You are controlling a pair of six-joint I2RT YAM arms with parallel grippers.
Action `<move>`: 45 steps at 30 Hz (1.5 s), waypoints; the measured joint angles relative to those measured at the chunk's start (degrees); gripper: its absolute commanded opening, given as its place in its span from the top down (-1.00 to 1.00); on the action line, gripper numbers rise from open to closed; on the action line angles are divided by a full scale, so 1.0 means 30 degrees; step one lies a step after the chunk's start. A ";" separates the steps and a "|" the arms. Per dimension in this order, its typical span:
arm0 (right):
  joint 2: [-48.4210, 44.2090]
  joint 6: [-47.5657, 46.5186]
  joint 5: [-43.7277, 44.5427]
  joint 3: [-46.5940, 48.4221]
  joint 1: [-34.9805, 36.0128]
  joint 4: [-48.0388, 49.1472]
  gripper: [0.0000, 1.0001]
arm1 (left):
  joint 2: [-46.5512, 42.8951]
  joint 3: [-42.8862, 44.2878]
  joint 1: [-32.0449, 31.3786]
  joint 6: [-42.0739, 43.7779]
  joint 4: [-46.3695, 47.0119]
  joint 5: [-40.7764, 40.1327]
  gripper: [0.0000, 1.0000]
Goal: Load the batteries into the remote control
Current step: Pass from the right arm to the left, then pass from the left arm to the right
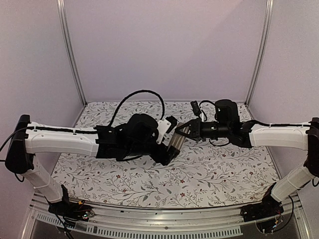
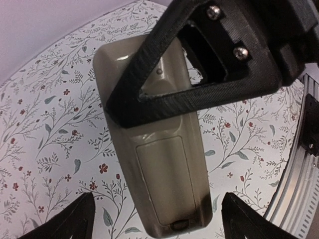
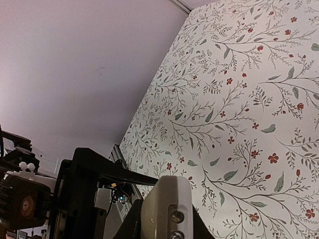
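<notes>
The remote control [image 1: 175,141] hangs above the middle of the table between both arms. In the left wrist view its grey-beige back [image 2: 149,149] faces the camera, and a flat cover panel [image 2: 167,174] sits flush in it. My right gripper [image 1: 183,130] is shut on the remote's upper part, with a black finger [image 2: 164,99] lying across it. The remote's end [image 3: 167,204] shows between its own jaws. My left gripper [image 2: 159,221] is open, and its fingertips [image 2: 75,219] stand apart on either side of the remote's lower end without touching it. The batteries are out of view.
A floral cloth [image 1: 199,174] covers the table. An aluminium rail [image 1: 164,219] runs along the near edge, between the arm bases. Pale walls with metal posts [image 1: 70,50] close in the back and sides. A black cable [image 1: 144,94] loops above the left wrist.
</notes>
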 measured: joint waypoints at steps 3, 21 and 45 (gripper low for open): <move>0.0000 -0.0087 0.0321 0.0189 0.0117 -0.0197 0.84 | 0.0699 0.0721 -0.0095 -0.0532 -0.0022 -0.0182 -0.63; -0.0131 -0.0372 0.0998 0.0525 0.0240 -0.0525 -0.03 | 0.2178 0.2353 -0.0138 -0.1763 -0.1042 -0.1100 0.14; -0.5748 -0.4896 -0.4284 0.0379 -0.0277 0.1843 -0.97 | -0.2747 -0.2178 0.2484 -0.0925 0.8145 1.2888 0.39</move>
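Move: The right gripper still holds the remote by its outer end, and its middle lies roughly 4 cm back, 3 cm to the left and 2 cm below that hand. From the open left gripper, whose fingertips are already close to the near end, the remote's middle is about 3 cm ahead, 4 cm to the right and slightly higher. The right fingers are some 7 cm ahead and 7 cm to the right of the left hand. Ease the left gripper about 2 cm right and slightly forward onto the remote's near end and pinch it there while the right holds nearly still. Only then open the right fingers wide. Raise both hands and draw them back, the left about 11 cm up, turning some 30 degrees clockwise, the right about 15 cm up, tipping its fingers upward. ##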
